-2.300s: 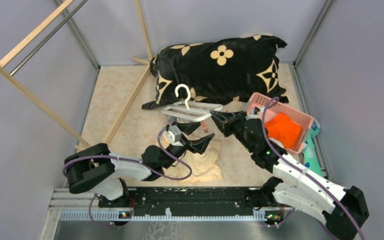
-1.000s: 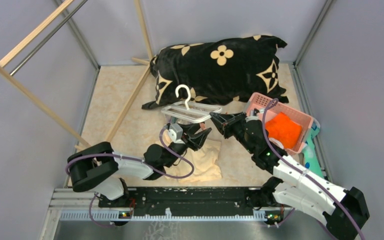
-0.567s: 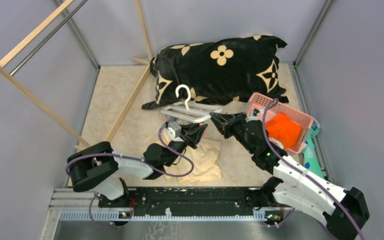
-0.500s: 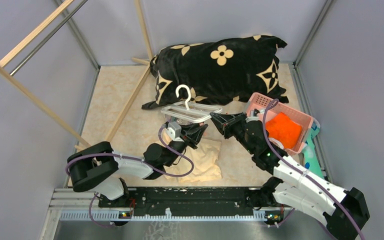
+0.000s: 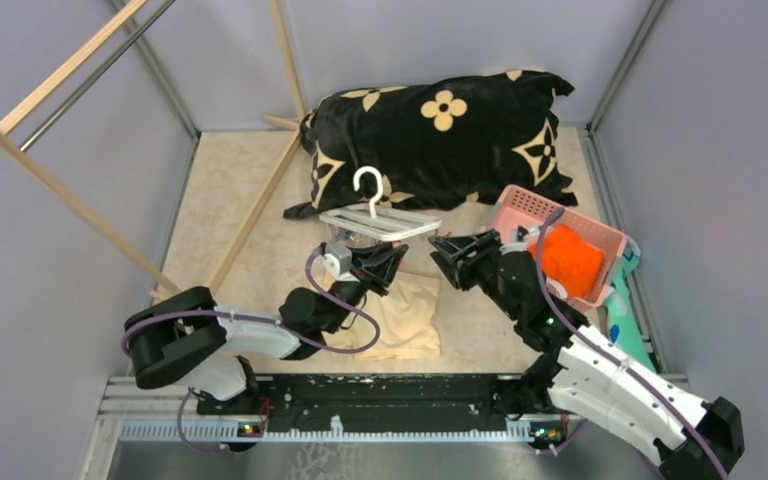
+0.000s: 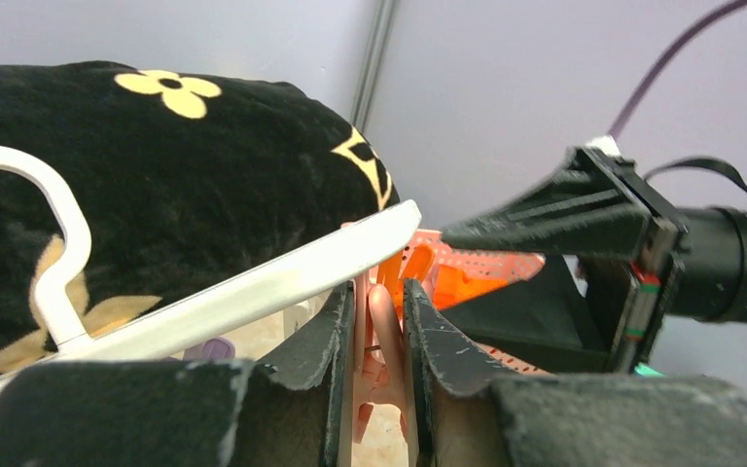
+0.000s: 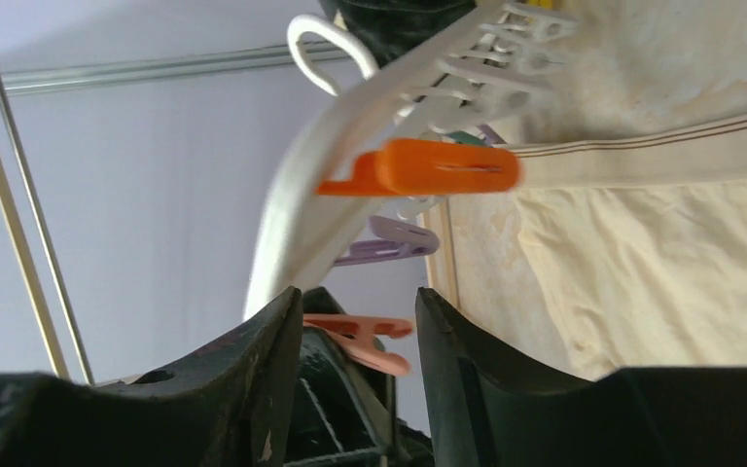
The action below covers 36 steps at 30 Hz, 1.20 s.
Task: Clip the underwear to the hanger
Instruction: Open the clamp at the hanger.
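The white hanger (image 5: 380,222) lies tilted in front of the pillow, its hook (image 5: 367,185) pointing up. My left gripper (image 5: 388,258) is under the hanger's right end, shut on a dangling pink clip (image 6: 385,326). The hanger's white bar (image 6: 253,287) crosses just above those fingers. My right gripper (image 5: 442,247) stands open a little to the right of the hanger, holding nothing. In the right wrist view the hanger bar (image 7: 302,224), an orange clip (image 7: 418,167), a purple clip (image 7: 389,238) and the pink clip (image 7: 360,336) show ahead of the jaws. The cream underwear (image 5: 405,315) lies flat below both grippers.
A black pillow with gold flowers (image 5: 440,135) fills the back. A pink perforated basket (image 5: 525,205) holding an orange cloth (image 5: 565,258) sits at the right, close behind the right arm. A wooden rack with a metal bar (image 5: 70,150) leans at the left.
My left gripper has closed on the pink clip. My right gripper has opened, let go of the hanger's end and drawn back a little. The hanger has shifted slightly left.
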{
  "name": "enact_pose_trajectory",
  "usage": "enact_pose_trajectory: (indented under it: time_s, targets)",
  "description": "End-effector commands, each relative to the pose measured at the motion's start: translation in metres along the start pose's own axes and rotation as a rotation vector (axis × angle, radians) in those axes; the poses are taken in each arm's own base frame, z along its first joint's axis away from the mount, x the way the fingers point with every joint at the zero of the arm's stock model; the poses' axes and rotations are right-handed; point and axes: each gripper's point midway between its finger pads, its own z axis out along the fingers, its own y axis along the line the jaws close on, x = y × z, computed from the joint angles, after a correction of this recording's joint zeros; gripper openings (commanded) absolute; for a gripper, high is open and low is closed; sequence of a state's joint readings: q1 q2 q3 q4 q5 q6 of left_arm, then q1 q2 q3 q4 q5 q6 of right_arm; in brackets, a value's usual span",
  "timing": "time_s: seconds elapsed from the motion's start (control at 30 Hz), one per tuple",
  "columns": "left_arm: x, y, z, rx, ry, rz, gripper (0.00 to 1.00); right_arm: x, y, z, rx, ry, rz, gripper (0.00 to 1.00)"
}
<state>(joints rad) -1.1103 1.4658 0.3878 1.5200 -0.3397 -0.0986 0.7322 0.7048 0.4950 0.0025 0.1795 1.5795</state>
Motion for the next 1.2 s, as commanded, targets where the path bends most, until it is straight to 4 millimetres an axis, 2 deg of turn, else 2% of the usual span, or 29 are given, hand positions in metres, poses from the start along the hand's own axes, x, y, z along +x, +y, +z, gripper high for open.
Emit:
enact_pose_trajectory:
  time_s: [0.0, 0.1, 0.2, 0.3, 0.4, 0.57, 0.77, 0.93, 1.03, 1.17]
  targets:
    - [-0.061, 0.003, 0.003, -0.014, -0.213, -0.074, 0.00, -0.006, -0.025, -0.014, 0.051, -0.024, -0.082, 0.47]
    - [-0.058, 0.004, 0.007, -0.019, -0.191, -0.069, 0.00, -0.007, -0.044, -0.025, 0.068, -0.012, -0.175, 0.47]
    - [-0.053, 0.005, 0.009, -0.025, -0.163, -0.060, 0.00, -0.013, -0.073, -0.037, 0.114, -0.009, -0.321, 0.47]
    - [-0.050, 0.005, 0.009, -0.029, -0.148, -0.056, 0.00, -0.021, -0.105, -0.043, 0.177, -0.038, -0.344, 0.46]
    - [-0.049, 0.005, 0.009, -0.028, -0.141, -0.054, 0.00, -0.025, -0.134, -0.040, 0.240, -0.047, -0.378, 0.45]
    - [-0.049, 0.003, 0.010, -0.017, -0.128, -0.049, 0.00, -0.022, -0.165, -0.021, 0.337, -0.002, -0.489, 0.44]
    - [-0.049, 0.000, 0.011, -0.003, -0.123, -0.057, 0.00, -0.025, -0.169, 0.011, 0.369, 0.050, -0.622, 0.44]
    - [-0.050, -0.002, 0.012, 0.004, -0.123, -0.058, 0.00, -0.024, -0.169, 0.028, 0.331, 0.102, -0.640, 0.43]
    - [-0.050, -0.001, 0.013, 0.001, -0.126, -0.053, 0.00, -0.012, -0.166, 0.032, 0.308, 0.170, -0.624, 0.43]
    - [-0.052, -0.002, 0.013, 0.003, -0.130, -0.052, 0.00, -0.003, -0.177, 0.023, 0.348, 0.194, -0.502, 0.43]
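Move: The right hand, empty, is aimed down at the underwear's right waistband corner, roughly 23 cm below, 3 cm ahead and 4 cm to its right. The hanger's right end is still close by, about 4 cm ahead, 1 cm right and a couple of centimetres up, with the pink clamp about 5 cm left and 1 cm ahead, level. From the left hand, that waistband corner is about 9 cm right, 3 cm ahead and 24 cm down. The left fingers keep the pink clamp squeezed at the hanger, easing up and left only a centimetre or so. Already free of the hanger, the right hand draws back and right while plunging some 20 cm towards the underwear, then edges forward and left near the table beside the waistband corner; it rolls about 40 degrees, left side dropping, fingers staying half open. ##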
